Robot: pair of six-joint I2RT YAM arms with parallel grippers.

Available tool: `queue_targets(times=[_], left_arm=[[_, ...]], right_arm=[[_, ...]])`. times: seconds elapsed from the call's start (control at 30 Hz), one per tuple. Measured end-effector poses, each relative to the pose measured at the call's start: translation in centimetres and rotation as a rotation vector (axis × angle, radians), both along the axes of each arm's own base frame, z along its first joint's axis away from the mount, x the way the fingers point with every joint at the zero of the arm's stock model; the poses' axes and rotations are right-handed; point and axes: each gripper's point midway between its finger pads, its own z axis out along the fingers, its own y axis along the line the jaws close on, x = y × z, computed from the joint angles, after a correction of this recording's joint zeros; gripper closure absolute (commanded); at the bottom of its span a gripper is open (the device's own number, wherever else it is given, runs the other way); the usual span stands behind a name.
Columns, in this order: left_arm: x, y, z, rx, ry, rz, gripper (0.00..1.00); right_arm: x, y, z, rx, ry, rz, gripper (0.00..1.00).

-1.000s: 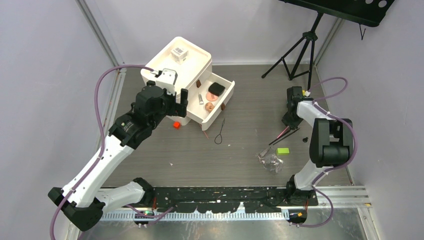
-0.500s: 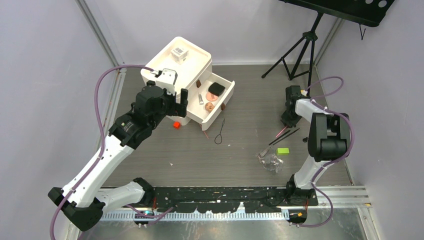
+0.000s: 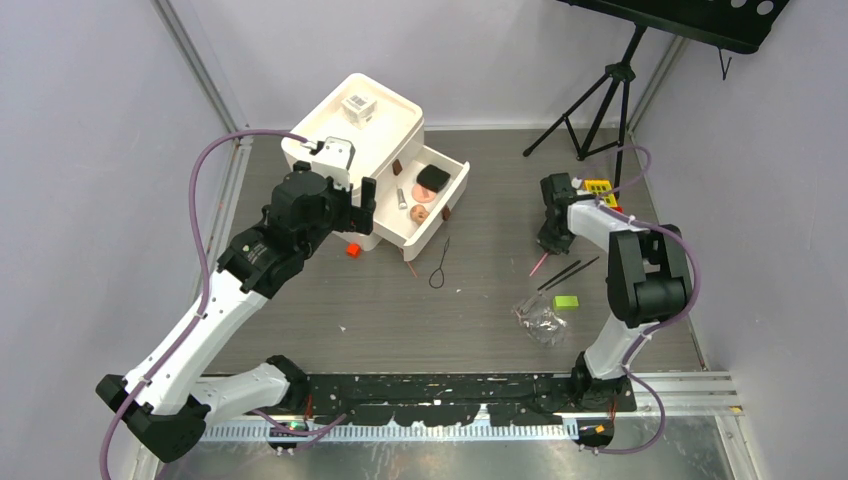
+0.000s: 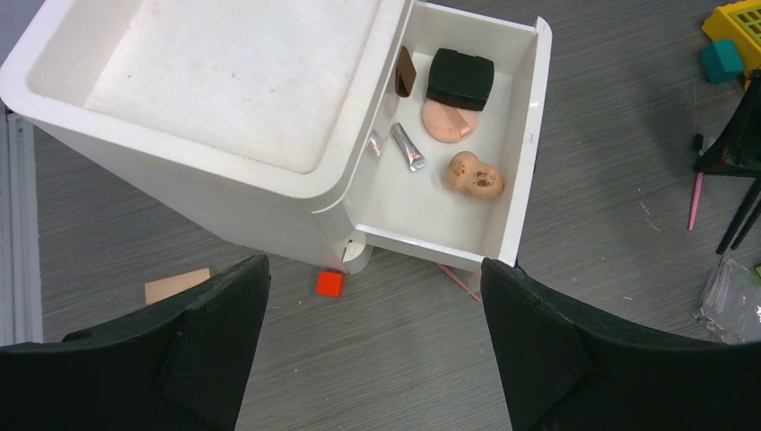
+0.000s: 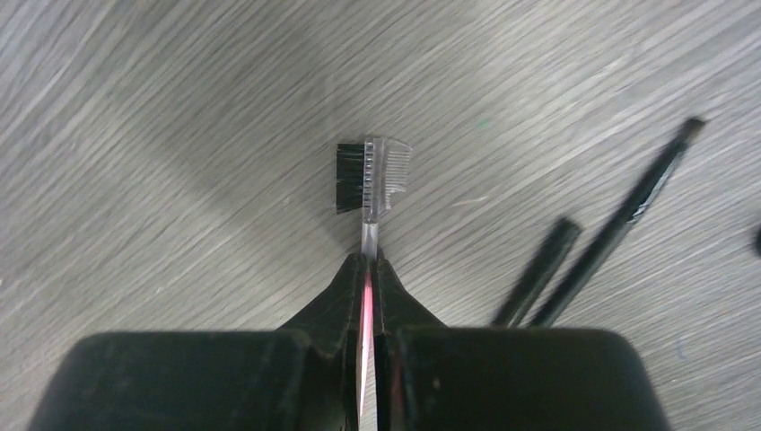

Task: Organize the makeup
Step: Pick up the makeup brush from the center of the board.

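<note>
My right gripper [image 5: 368, 266] is shut on the pink handle of a small brow brush [image 5: 369, 176], whose comb head sticks out just past the fingertips, low over the table. In the top view that gripper [image 3: 548, 241] stands left of two black pencils [image 3: 571, 272]. The white organizer's open drawer [image 4: 523, 135] holds a black compact [image 4: 459, 78], a pink puff [image 4: 443, 123], a peach sponge [image 4: 474, 174] and a small tube [image 4: 406, 146]. A clear barcoded box [image 3: 358, 106] sits on the organizer's top. My left gripper [image 4: 372, 280] hangs open above the organizer's near edge, left of the drawer, holding nothing.
A small red cube [image 4: 329, 284] and a thin red pencil [image 4: 459, 280] lie by the drawer front. A black loop [image 3: 440, 271], a crumpled clear bag [image 3: 541, 319] and a green block [image 3: 566, 301] lie mid-table. A yellow toy block [image 3: 599, 186] and a tripod [image 3: 602, 95] stand behind.
My right gripper has closed on the pink-handled brush and moved left, away from the black pencils. The left arm has not moved.
</note>
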Motion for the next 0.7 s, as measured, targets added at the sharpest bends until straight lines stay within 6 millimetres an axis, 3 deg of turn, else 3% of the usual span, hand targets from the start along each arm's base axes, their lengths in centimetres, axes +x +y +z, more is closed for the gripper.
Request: queue_targets(times=[0.33,0.7], left_arm=[[0.0,0.0,0.0,0.0,0.0,0.0,0.11],[0.0,0.0,0.0,0.0,0.0,0.0,0.11]], right_arm=[[-0.9,5.4,0.1,0.0,0.012,0.16,0.98],[-1.3,6.6,1.8,0.031,-0.014,0.2,0.99]])
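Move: The right hand already pinches the pink makeup brush by its neck, right down at the board. The open drawer, where the other makeup lies, is about 31 cm to my right hand's left, 12 cm ahead and some 5 cm higher. The scissors lie 28 cm left and 3 cm back; the two black sticks 5 cm right and 6 cm back. From my idle left hand the open drawer is roughly 17 cm ahead, 18 cm right and 26 cm below. Keeping my right fingers shut on the brush, I sweep it left across the board at the same low height, away from the black sticks and towards the open drawer, about 6.5 cm. My hand swings some 10 degrees counter-clockwise on the way, and as the sweep dies out I start lifting, nearly 2 cm straight up. ##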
